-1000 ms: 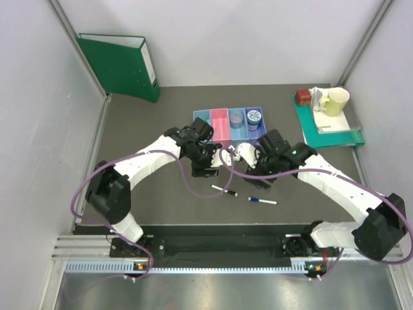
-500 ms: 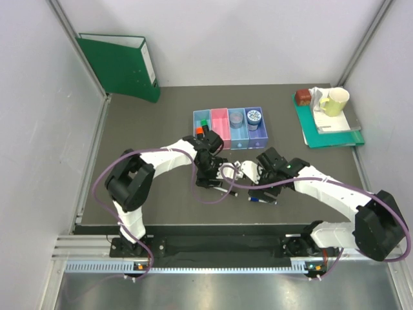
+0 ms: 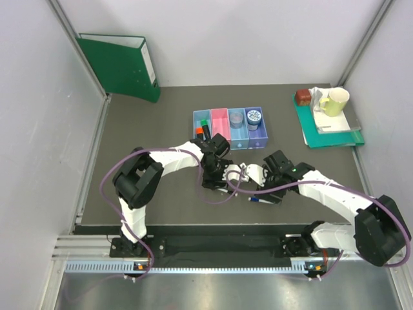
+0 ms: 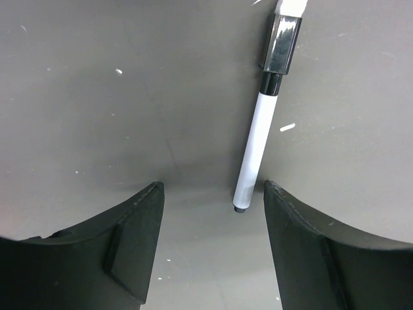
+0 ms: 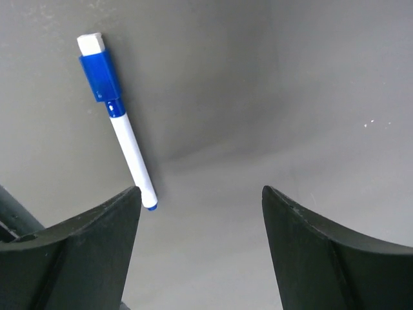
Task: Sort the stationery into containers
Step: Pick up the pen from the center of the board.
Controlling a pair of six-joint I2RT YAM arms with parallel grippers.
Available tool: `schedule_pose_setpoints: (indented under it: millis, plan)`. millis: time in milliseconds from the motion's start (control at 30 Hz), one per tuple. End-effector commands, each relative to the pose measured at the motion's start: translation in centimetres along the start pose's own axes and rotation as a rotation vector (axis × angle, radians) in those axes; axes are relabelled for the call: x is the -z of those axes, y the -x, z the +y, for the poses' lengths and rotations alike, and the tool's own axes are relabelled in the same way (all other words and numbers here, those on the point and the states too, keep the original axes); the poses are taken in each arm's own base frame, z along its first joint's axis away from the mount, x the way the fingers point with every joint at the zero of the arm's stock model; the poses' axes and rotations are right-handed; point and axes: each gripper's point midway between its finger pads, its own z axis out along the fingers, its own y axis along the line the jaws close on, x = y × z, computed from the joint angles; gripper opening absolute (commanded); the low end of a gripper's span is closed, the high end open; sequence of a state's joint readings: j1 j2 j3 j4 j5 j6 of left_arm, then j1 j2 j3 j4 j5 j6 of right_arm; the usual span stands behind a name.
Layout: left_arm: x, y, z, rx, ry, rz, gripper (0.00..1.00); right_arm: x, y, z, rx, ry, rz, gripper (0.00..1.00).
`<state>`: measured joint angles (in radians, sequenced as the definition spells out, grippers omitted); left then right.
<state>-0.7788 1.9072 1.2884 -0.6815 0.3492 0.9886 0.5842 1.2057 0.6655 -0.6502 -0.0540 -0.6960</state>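
Low over the dark table, my left gripper (image 3: 216, 182) (image 4: 213, 194) stands open. A thin white pen with a black cap (image 4: 255, 150) lies on the table, its tail end just inside the right finger (image 4: 303, 245). My right gripper (image 3: 263, 191) (image 5: 200, 194) is open too, over a white pen with a blue cap (image 5: 126, 146) (image 3: 257, 200) whose tail end lies beside the left finger (image 5: 97, 252). Behind them is the row of containers (image 3: 220, 124). The light blue one holds the green-capped and orange-capped highlighters (image 3: 202, 127), and the purple one holds the round blue-white tub (image 3: 253, 117).
A green binder (image 3: 122, 64) leans at the back left. At the back right, a teal tray (image 3: 330, 137) carries a yellow-green mug (image 3: 334, 101) and a red-brown block (image 3: 303, 97). Purple cables (image 3: 216, 197) loop from both arms near the pens.
Both grippers came toward the near edge, away from the containers, and lowered over the two pens. The highlighters in the light blue container are now uncovered.
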Motion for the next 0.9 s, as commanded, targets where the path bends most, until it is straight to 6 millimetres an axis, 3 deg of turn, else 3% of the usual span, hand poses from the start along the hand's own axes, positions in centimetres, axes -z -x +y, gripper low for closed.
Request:
schedule_pose_setpoints:
  millis: [0, 333, 567, 700, 800, 867]
  plan:
    - [0.2, 5.6, 2.0, -0.034, 0.062, -0.156, 0.68, -1.2, 1.2, 0.7, 0.094, 0.046, -0.054, 0.75]
    - [-0.5, 7.5, 0.2, -0.026, -0.011, -0.181, 0.64, -0.9, 0.6, 1.4, 0.087, 0.056, -0.055, 0.74]
    - [-1.9, 8.2, -0.5, -0.014, -0.037, -0.179, 0.44, 0.0, 0.7, 1.0, 0.065, 0.009, -0.079, 0.72]
    - [-2.3, 8.5, -0.9, -0.015, -0.042, -0.176, 0.24, 0.8, 0.4, 0.6, 0.055, -0.018, -0.083, 0.72]
    - [-2.5, 8.3, -1.1, -0.013, -0.04, -0.161, 0.01, 0.9, 0.4, 0.7, 0.052, -0.011, -0.088, 0.72]
    - [-2.4, 7.6, -0.9, -0.004, -0.022, -0.126, 0.0, 0.9, 0.7, 0.6, 0.05, -0.01, -0.096, 0.72]
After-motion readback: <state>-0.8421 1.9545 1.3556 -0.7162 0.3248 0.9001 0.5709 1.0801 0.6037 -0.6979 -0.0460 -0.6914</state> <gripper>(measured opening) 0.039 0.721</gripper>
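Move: The left hand hovers open about 1 cm above the board at the white tail of the black pen; the pen's middle lies some 4 cm to its right and 3 cm back. The sorting box stands about 19 cm ahead and 7 cm right of that hand. From the right hand, the blue pen is some 6 cm left, 2 cm back and 3 cm below, with the black pen about 20 cm left and 1 cm ahead. Rightward and slightly back along the board, the left hand slides about 2 cm at a steady height, after a short stay in place. As it goes, its fingers close from wide open and pinch the black pen near its white tail end. The right hand, fingers still open, backs off about 2 cm diagonally, back and to the right, without touching the blue pen. ##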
